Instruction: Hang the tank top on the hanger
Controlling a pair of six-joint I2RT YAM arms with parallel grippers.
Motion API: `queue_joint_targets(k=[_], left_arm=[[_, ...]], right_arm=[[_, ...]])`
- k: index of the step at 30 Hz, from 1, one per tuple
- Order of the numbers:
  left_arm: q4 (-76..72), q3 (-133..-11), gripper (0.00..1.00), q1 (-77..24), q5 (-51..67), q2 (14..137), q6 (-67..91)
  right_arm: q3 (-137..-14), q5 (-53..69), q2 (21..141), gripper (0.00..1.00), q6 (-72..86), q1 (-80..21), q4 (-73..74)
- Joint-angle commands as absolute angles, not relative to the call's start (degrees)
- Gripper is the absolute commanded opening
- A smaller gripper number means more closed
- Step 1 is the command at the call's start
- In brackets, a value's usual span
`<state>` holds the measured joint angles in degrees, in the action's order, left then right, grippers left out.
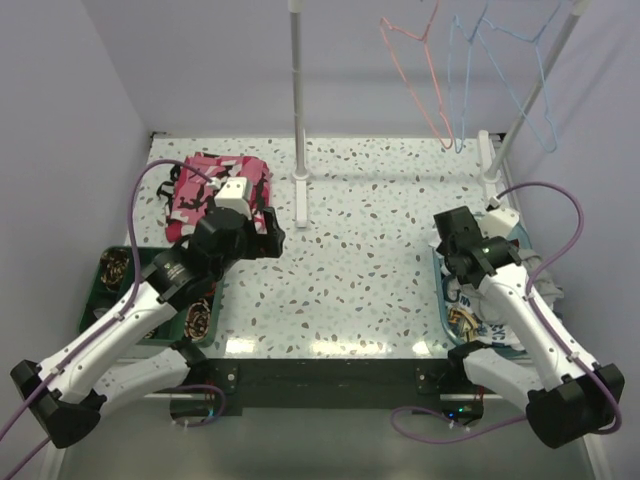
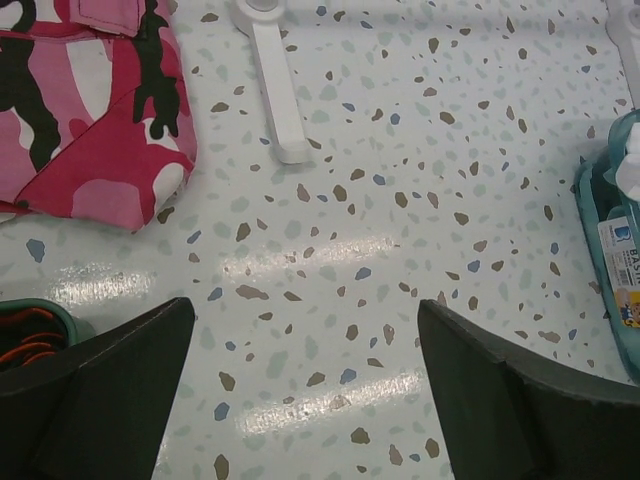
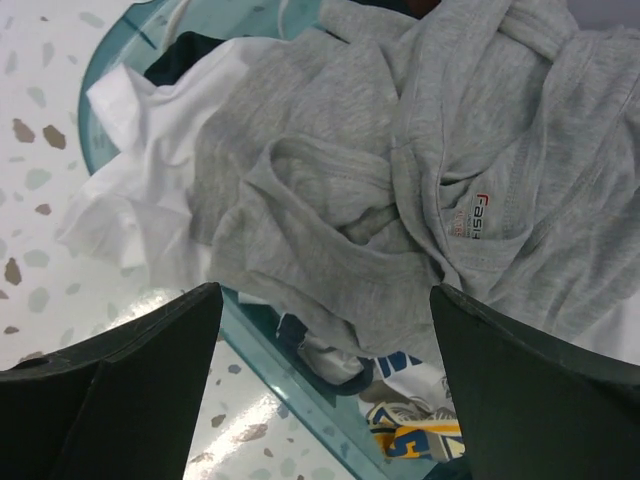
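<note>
The grey tank top (image 3: 400,190) lies crumpled in a teal basket (image 3: 300,375), on top of a white garment (image 3: 140,190) and a printed one. My right gripper (image 3: 325,300) is open and empty, hovering just above the tank top's near edge and the basket rim. In the top view the right gripper (image 1: 456,243) is over the basket at the right table edge. The pink-red hanger (image 1: 415,70) hangs on the rack at the back right. My left gripper (image 2: 305,320) is open and empty above bare table; in the top view it (image 1: 268,228) is beside the pink patterned garment.
A pink, white and black patterned garment (image 1: 215,190) lies at the back left. Light blue hangers (image 1: 500,70) hang beside the pink one. White rack poles (image 1: 297,100) with a foot (image 2: 275,90) stand at the back. A green basket (image 1: 115,285) sits at the left edge.
</note>
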<state>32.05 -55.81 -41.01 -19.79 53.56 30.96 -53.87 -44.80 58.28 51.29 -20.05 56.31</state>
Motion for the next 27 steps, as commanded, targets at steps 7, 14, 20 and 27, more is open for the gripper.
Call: queue_joint_targets(k=[7, 14, 20, 27], left_arm=[[33.4, -58.9, 1.00, -41.0, -21.0, 51.9, 30.4], [34.5, -59.2, 1.00, -41.0, -21.7, 51.2, 29.9], [34.7, -60.6, 1.00, -41.0, -21.4, 51.2, 30.1], [34.2, -63.6, 1.00, -41.0, -21.9, 51.3, 31.1]], right_arm=[[-46.6, -39.6, 60.6, 0.67, 48.3, -10.5, 45.5], [-49.4, -39.5, 58.5, 0.05, 48.6, -9.8, 48.4], [-65.5, -38.3, 53.1, 0.00, 43.9, -9.8, 55.7], [-78.8, -20.8, 52.5, 0.00, 38.4, -9.8, 55.9]])
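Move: The grey tank top lies bunched in the teal bin under my open right hand, its middle about 8 cm to the right, 3 cm back and 7 cm down. From that hand, a white cloth at the bin's inner edge sits 5 cm ahead, 6 cm left and 8 cm below; the yellow-and-blue cloth lies some 13 cm back, 2 cm left and 11 cm down. From my left hand the tank top is about 53 cm right, 6 cm back and 15 cm lower. I dip my right hand about 5 cm down and slightly right into the grey cloth, close the fingers on a fold near its left side, then lift quickly, some 19 cm up from the low point, tipping the fingertips up about 25 degrees as I go. My left hand stays open and rises a couple of centimetres. ##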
